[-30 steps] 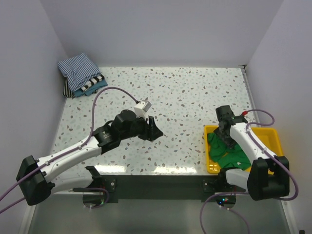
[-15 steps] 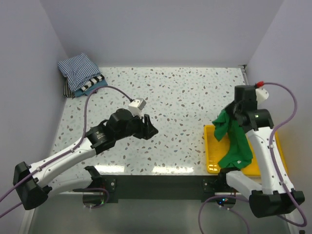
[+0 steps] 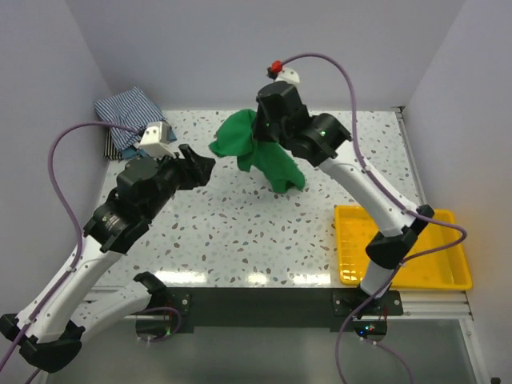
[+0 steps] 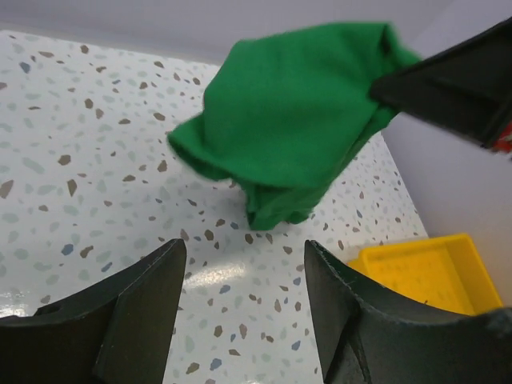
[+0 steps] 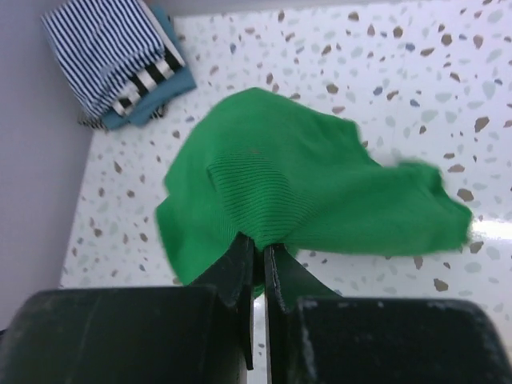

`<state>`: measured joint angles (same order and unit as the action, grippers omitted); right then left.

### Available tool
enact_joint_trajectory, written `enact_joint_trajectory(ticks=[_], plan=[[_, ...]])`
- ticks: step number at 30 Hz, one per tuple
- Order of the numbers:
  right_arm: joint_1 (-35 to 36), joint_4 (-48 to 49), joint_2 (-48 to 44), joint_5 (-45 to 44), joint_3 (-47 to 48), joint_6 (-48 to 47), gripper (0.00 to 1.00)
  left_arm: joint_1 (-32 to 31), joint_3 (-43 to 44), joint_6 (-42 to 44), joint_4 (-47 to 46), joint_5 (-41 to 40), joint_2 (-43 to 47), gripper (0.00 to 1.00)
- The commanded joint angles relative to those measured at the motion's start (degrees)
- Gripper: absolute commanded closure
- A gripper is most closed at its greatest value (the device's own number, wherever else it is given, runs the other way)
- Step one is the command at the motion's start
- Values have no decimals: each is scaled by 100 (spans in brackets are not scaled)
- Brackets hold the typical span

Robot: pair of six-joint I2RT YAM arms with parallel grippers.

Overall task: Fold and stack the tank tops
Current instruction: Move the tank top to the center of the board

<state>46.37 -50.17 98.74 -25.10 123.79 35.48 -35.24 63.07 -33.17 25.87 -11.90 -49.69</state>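
Note:
A plain green tank top point(image 3: 260, 156) hangs bunched in the air over the far middle of the table, pinched in my right gripper point(image 3: 258, 138), which is shut on it point(image 5: 260, 244). The cloth point(image 5: 304, 196) droops below and to the right of the jaws. My left gripper point(image 3: 200, 166) is open just left of the green top, jaws wide with nothing between them point(image 4: 244, 272); the top point(image 4: 288, 136) hangs ahead of it. A folded stack of tank tops point(image 3: 132, 120), blue-and-white striped on top, sits in the far left corner point(image 5: 120, 60).
A yellow plastic tray point(image 3: 436, 264) lies at the near right edge of the speckled table point(image 3: 240, 232), also seen as a yellow tray point(image 4: 424, 272) in the left wrist view. Grey walls close the left, back and right sides.
My right gripper shut on the green top in the tray, lifted it out and carried it to the far middle. My left arm swung up and back toward it, opening wider.

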Motion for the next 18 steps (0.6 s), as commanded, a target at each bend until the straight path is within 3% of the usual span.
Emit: enact_joint_trajectory(ticks=[1,6,9,10,11,13,14,18], plan=[[39,33,75,-74,33,-235,100,35,259,188,313,-936,266,34],[-390,367,-196,13,-1196,-33,93,35,-22,197,305,-1139,153,32],[-794,710,-775,427,-2592,143,77,44,-425,57,235,-929,-75,32],[-840,806,-908,523,-2997,230,59,35,-584,4,95,-754,-145,31],[-857,912,-1127,550,-3714,248,53,44,-768,-101,-2,-639,-181,31],[-831,957,-1339,506,-4351,466,47,44,-1286,-286,-283,-237,-313,32],[-762,1139,-1592,498,-4989,520,46,44,-1471,-339,-406,-103,-365,32],[-289,1211,-1902,85,-5900,802,45,44,-2402,-532,-1186,512,-891,38]])
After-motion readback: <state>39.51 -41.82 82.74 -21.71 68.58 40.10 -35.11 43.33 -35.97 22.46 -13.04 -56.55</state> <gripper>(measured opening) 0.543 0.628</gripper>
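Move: The right hand already holds the green tank top in shut fingers, high in the air and almost straight above the centre of the board, which lies about 38 cm below it. From that hand the yellow box is some 40 cm to the right and 16 cm nearer the base, and the folded stack about 38 cm to the left and 23 cm farther out. From the empty left hand the board's centre is roughly 9 cm ahead, 11 cm to the right and 33 cm below. The right hand swoops down about 25 cm towards the board, swinging some 10 cm to the right and drawing back towards its base near the end, the fingers tipping down about 25 degrees and opening to roughly half on the way so that they let go of the green tank top. The left hand, still empty and open, hovers briefly and then sinks about 18 cm towards the board with its fingers tilting down some 20 degrees, touching nothing. ##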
